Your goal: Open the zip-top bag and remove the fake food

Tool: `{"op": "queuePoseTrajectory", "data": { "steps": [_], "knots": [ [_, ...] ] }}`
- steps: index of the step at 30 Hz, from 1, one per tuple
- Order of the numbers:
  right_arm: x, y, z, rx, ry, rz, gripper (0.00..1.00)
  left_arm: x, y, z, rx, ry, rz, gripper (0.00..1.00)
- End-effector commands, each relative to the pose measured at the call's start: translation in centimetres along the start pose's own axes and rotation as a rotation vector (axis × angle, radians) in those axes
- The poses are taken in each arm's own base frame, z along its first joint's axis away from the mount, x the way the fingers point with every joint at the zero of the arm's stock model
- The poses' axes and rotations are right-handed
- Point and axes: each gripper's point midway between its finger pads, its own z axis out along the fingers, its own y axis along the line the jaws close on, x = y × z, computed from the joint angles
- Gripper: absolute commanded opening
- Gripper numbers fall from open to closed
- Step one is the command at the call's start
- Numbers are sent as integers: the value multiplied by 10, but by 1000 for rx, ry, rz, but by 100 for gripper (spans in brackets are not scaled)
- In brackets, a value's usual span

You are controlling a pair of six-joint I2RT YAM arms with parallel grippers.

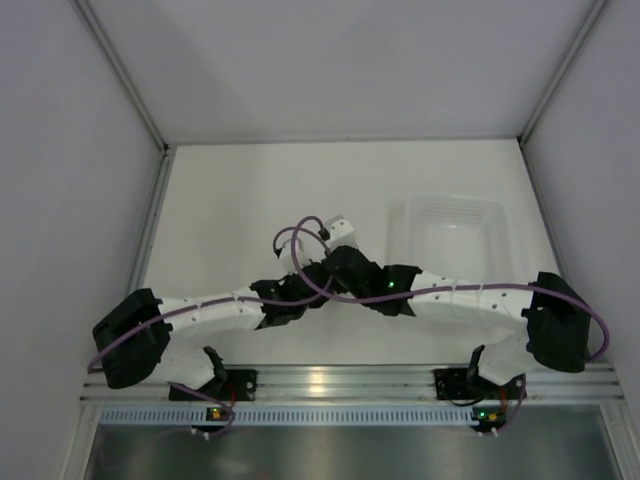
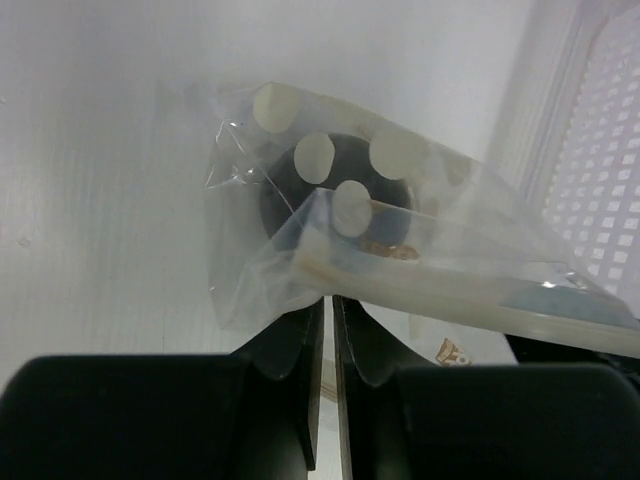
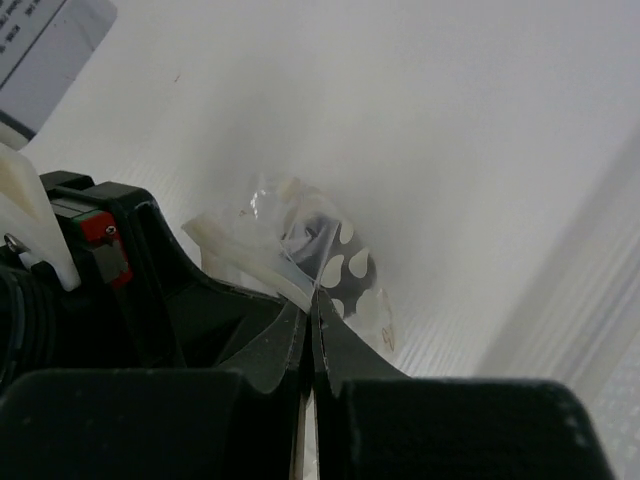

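Note:
The zip-top bag (image 2: 470, 230) is clear and crinkly with white dots, and hangs between both grippers above the white table. The fake food (image 2: 285, 195), a dark round ball, sits inside it behind the dots. My left gripper (image 2: 328, 300) is slightly open at the bag's lower edge beside the zip strip. In the right wrist view my right gripper (image 3: 312, 295) is shut on the bag (image 3: 265, 205) at its zip edge, with the fake food (image 3: 347, 285) just beyond the tips. In the top view both wrists meet mid-table and hide the bag.
A white translucent tub (image 1: 455, 235) stands right of the wrists; its ribbed wall shows in the left wrist view (image 2: 600, 150). The left arm's black body (image 3: 120, 300) is close at the left of the right wrist view. White walls enclose the table.

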Motion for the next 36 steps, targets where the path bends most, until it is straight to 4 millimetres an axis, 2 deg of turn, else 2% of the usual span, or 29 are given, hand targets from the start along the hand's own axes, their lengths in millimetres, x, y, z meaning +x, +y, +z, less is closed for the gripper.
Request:
{"op": "queuePoseTrajectory", "data": {
  "steps": [1, 2, 6, 9, 12, 18, 23, 24, 26, 27, 29, 31, 36],
  "knots": [
    [-16, 19, -3, -132, -37, 113, 0, -12, -9, -2, -2, -35, 180, 15],
    [-18, 14, 0, -139, -39, 141, 0, -16, -11, -2, -1, -46, 200, 20],
    [-15, 6, 4, -164, -19, 182, 0, -18, -17, -1, 12, -48, 283, 29],
    [-15, 2, 6, -163, -9, 188, 0, -14, -23, 0, 34, -29, 309, 39],
    [-17, -3, 4, -154, -7, 189, 0, -8, -29, 4, 67, -7, 340, 40],
    [-18, -15, 2, -124, 9, 166, 0, 1, -22, 17, 35, 6, 379, 41],
    [-15, -30, -2, -71, 38, 147, 0, -3, -21, 19, 23, -14, 412, 42],
    [-19, -34, -3, -57, 35, 149, 0, -4, -20, 20, 20, -17, 436, 42],
    [-13, -41, -3, -30, 72, 129, 0, -6, -21, 23, 11, -29, 455, 43],
    [-16, -40, -4, -43, 79, 117, 0, -7, -22, 24, 12, -36, 471, 44],
    [-9, -41, -2, -44, 125, 94, 0, -6, -26, 26, 31, -36, 495, 48],
    [-8, -40, 0, -57, 152, 82, 0, -6, -31, 28, 50, -40, 504, 55],
    [-2, -50, -1, -60, 203, 72, 0, -3, -44, 31, 129, -49, 548, 56]
  ]
}}
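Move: The fake food sits in the bag about 5 cm ahead of the left fingertips, 2 cm to their right and some 5 cm below. The zip strip's middle is about 3 cm right of those tips, 1 cm ahead and 2 cm higher. From the right fingers, shut on that strip's right end, the food lies about 6 cm ahead, 4 cm left and 11 cm down; the white tray's middle is some 6 cm ahead and 18 cm right. Still pinching the upper zip strip's end, the right hand draws it about 4.5 cm right and a little down, its fingers tipping some 15 degrees downward. The left fingers spread from nearly shut to about half open at the bag's mouth, under that strip, while the hand goes about 3 cm right and as far forward, turning nearly 20 degrees clockwise and rolling its left side up. ##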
